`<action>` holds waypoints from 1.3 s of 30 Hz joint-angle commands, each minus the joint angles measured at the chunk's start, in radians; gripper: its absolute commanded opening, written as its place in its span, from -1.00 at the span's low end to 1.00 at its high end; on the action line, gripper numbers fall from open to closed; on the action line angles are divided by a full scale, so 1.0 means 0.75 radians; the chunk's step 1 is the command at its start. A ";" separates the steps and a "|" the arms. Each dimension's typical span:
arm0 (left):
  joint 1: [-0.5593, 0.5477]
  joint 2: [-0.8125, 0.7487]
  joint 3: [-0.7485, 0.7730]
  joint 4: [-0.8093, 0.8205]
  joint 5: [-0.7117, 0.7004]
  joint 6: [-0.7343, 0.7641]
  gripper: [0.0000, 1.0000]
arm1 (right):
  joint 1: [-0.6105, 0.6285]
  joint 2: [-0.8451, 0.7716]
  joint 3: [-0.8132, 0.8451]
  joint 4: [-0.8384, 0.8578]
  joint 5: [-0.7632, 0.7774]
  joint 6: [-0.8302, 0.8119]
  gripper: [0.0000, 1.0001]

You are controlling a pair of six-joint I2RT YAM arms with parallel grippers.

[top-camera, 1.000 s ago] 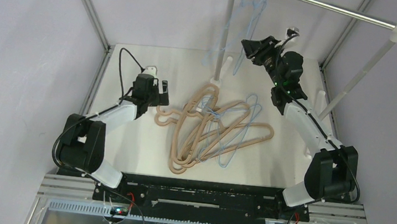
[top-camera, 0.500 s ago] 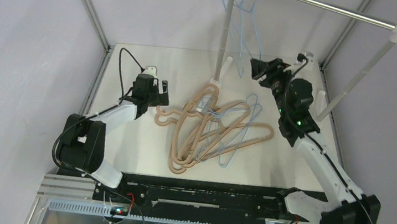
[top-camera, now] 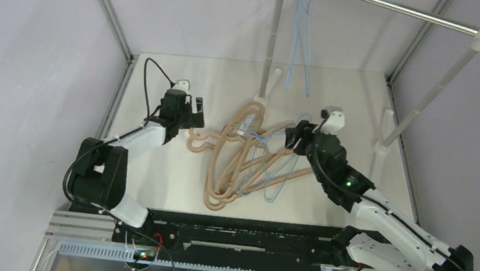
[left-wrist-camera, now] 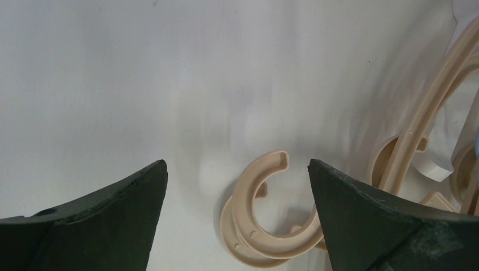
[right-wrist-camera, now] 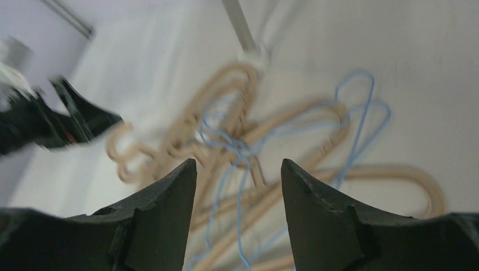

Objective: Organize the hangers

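Note:
A tangled pile of tan hangers (top-camera: 238, 159) and thin light-blue hangers (top-camera: 285, 157) lies in the middle of the table. More light-blue hangers (top-camera: 302, 34) hang from the silver rail (top-camera: 398, 9). My left gripper (top-camera: 194, 114) is open over the tan hooks (left-wrist-camera: 271, 212) at the pile's left end, a jaw on each side. My right gripper (top-camera: 294, 136) is open and empty, high above the pile's right part; its wrist view shows tan hangers (right-wrist-camera: 299, 135) and blue hangers (right-wrist-camera: 240, 155) beyond the jaws.
The rail rests on white posts at the back (top-camera: 274, 38) and back right (top-camera: 430, 95). White post feet (top-camera: 381, 133) stand on the table at the right. Grey walls close in the left, back and right.
My right arm has swung down and forward from beside the hung blue hangers at the rail to high over the pile. The hung hangers sway. My left arm has not moved.

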 commanded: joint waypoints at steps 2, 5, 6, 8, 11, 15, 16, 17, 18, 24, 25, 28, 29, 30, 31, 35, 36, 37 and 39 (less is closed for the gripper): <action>-0.009 -0.032 0.045 0.036 -0.005 0.002 0.99 | 0.076 0.132 -0.073 -0.097 -0.021 0.096 0.26; -0.009 -0.035 0.044 0.035 -0.003 0.003 0.99 | 0.102 0.282 -0.079 -0.045 -0.101 0.121 0.21; -0.009 -0.036 0.043 0.035 -0.004 0.002 0.99 | 0.105 0.340 -0.078 -0.019 -0.133 0.127 0.20; -0.009 -0.037 0.041 0.034 -0.004 0.002 0.99 | 0.108 0.451 -0.067 0.014 -0.182 0.149 0.17; -0.009 -0.038 0.038 0.034 -0.008 0.005 0.99 | 0.108 0.599 -0.041 0.063 -0.244 0.174 0.15; -0.008 -0.037 0.039 0.033 -0.012 0.006 0.99 | 0.109 0.727 -0.026 0.111 -0.294 0.193 0.12; -0.010 -0.036 0.041 0.033 -0.012 0.006 0.99 | 0.108 0.757 -0.022 0.115 -0.303 0.195 0.12; -0.009 -0.035 0.040 0.034 -0.012 0.006 0.99 | 0.108 0.774 -0.020 0.119 -0.312 0.196 0.11; -0.009 -0.034 0.041 0.033 -0.012 0.007 0.99 | 0.108 0.786 -0.022 0.121 -0.324 0.199 0.09; -0.011 -0.026 0.043 0.033 -0.010 0.002 0.99 | 0.114 0.817 -0.031 0.112 -0.362 0.200 -0.23; -0.011 -0.023 0.044 0.033 -0.008 0.003 0.99 | 0.114 0.819 -0.034 0.114 -0.364 0.198 -0.38; -0.010 -0.021 0.044 0.033 -0.008 0.002 0.99 | 0.114 0.821 -0.035 0.113 -0.369 0.197 -1.00; -0.009 -0.020 0.044 0.033 -0.008 0.002 0.99 | 0.114 0.819 -0.036 0.111 -0.368 0.196 -1.00; -0.008 -0.020 0.043 0.033 -0.008 0.002 0.99 | 0.114 0.815 -0.035 0.111 -0.370 0.193 -1.00; -0.010 -0.021 0.045 0.033 -0.008 0.002 0.99 | 0.114 0.807 -0.036 0.113 -0.377 0.184 -1.00; -0.011 -0.023 0.043 0.031 -0.014 0.004 0.99 | 0.114 0.724 -0.037 0.093 -0.413 0.169 -1.00; -0.010 -0.024 0.043 0.030 -0.017 0.006 0.99 | 0.115 0.689 -0.036 0.077 -0.413 0.171 -1.00; -0.010 -0.027 0.042 0.029 -0.020 0.006 0.99 | 0.114 0.645 -0.035 0.055 -0.413 0.172 -1.00; -0.008 -0.033 0.041 0.029 -0.024 0.007 0.99 | 0.115 0.554 -0.036 0.006 -0.386 0.172 -1.00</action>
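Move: The strand of the tangled blue hanger that I go for lies about 23 cm below my right hand, some 7 cm to its left and 3 cm back. The other blue hanger's hook is about 13 cm ahead and 1 cm right; the right end of the brown hanger is 3 cm ahead and 9 cm right. The brown hanger stack lies level with the hand, about 19 cm left. From my left hand, the strand is roughly 14 cm back, 23 cm right and 7 cm lower. I plunge my right hand about 22 cm into the hanger pile, drifting 7 or 8 cm left and slightly back, while the fingers tip down some 35 degrees. Low over the board I stop and shut the half-open fingers fully on a strand of the tangled blue hanger, then just begin to rise with it, some 1 to 2 cm. ##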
